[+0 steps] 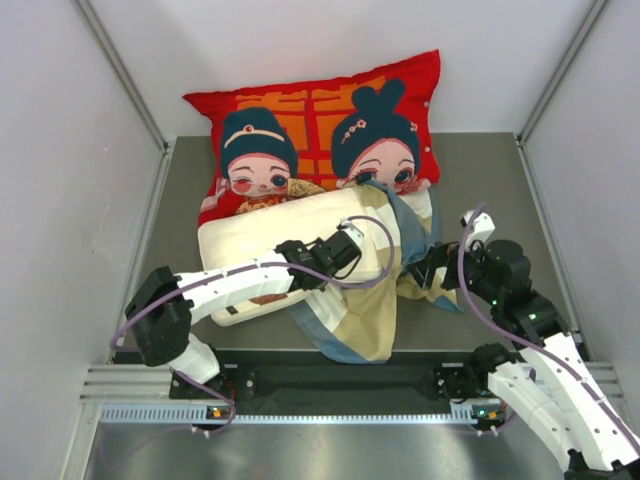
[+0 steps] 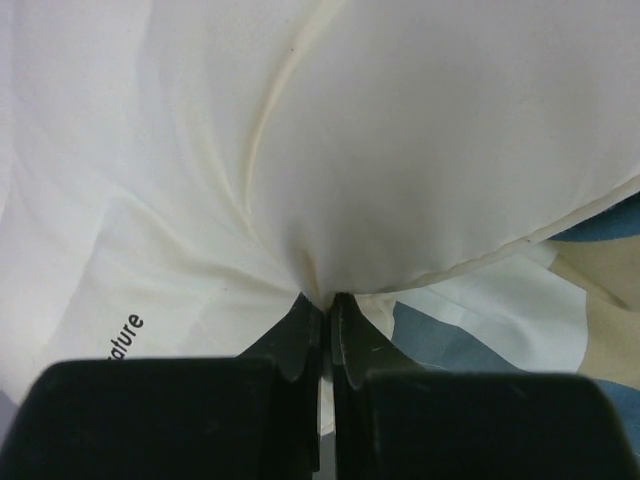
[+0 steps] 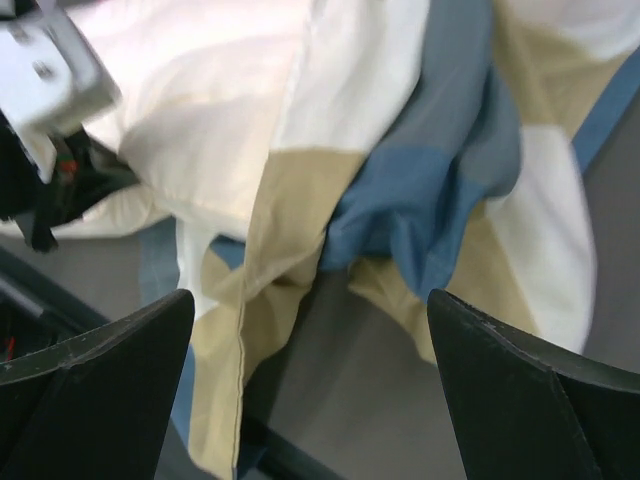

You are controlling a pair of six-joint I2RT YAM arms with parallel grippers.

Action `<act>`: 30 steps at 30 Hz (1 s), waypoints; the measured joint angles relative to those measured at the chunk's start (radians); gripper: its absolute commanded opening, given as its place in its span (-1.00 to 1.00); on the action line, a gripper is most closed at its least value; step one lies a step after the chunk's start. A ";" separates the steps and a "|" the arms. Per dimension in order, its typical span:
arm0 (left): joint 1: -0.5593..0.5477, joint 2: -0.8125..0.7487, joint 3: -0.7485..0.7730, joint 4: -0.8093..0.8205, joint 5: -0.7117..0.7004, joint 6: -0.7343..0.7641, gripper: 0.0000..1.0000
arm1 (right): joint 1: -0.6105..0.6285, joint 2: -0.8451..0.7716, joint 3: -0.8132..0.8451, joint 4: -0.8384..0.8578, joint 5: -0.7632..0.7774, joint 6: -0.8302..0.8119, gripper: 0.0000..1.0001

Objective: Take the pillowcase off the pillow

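Note:
The cream-white pillow (image 1: pixel 265 240) lies across the middle of the table, mostly bare. In the left wrist view my left gripper (image 2: pixel 325 300) is shut on a pinch of the pillow's (image 2: pixel 430 150) white fabric, near its right end (image 1: pixel 350 245). The blue, tan and cream pillowcase (image 1: pixel 365 320) is bunched around that end and spills toward the front edge. My right gripper (image 1: pixel 428 268) stands wide open just right of the bunch; its fingers (image 3: pixel 120 350) frame crumpled pillowcase folds (image 3: pixel 420 190) above bare table, and nothing is between them.
A large red cartoon-figure cushion (image 1: pixel 320 120) leans behind the pillow at the back. White walls (image 1: pixel 60 150) close in both sides. The grey table (image 1: pixel 500 180) shows at the right, and a black mounting rail (image 1: pixel 340 380) runs along the near edge.

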 measured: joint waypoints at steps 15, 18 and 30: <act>0.006 -0.042 0.016 -0.028 -0.008 -0.031 -1.00 | 0.236 0.056 -0.169 0.076 -0.084 0.159 0.82; 0.008 -0.048 0.016 -0.029 -0.009 -0.040 -1.00 | 0.272 0.143 -0.173 0.140 -0.084 0.177 0.19; 0.011 -0.135 0.013 -0.059 -0.034 -0.058 -1.00 | 0.344 0.407 -0.102 0.105 0.122 0.206 -1.00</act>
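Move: The right hand, open and empty, has the pillowcase's tan fold some 8 cm to its left, 5 cm back and 13 cm below. The bunched blue fold lies about 5 cm ahead of that hand, 2 cm left and 12 cm down, while the blue hem is roughly 18 cm left, 16 cm back and 19 cm below. The left hand grips the white pillow; from there the tan fold is about 15 cm to the right, 2 cm back and 3 cm lower. The right fingers newly pinch the tan fold of the pillowcase: the hand sweeps down about 13 cm, left and somewhat back, tipping some 25 degrees downward and turning a little counter-clockwise, shuts, then starts drawing right and forward a couple of centimetres. The left hand keeps its hold on the white pillow and lifts about 4 cm. ##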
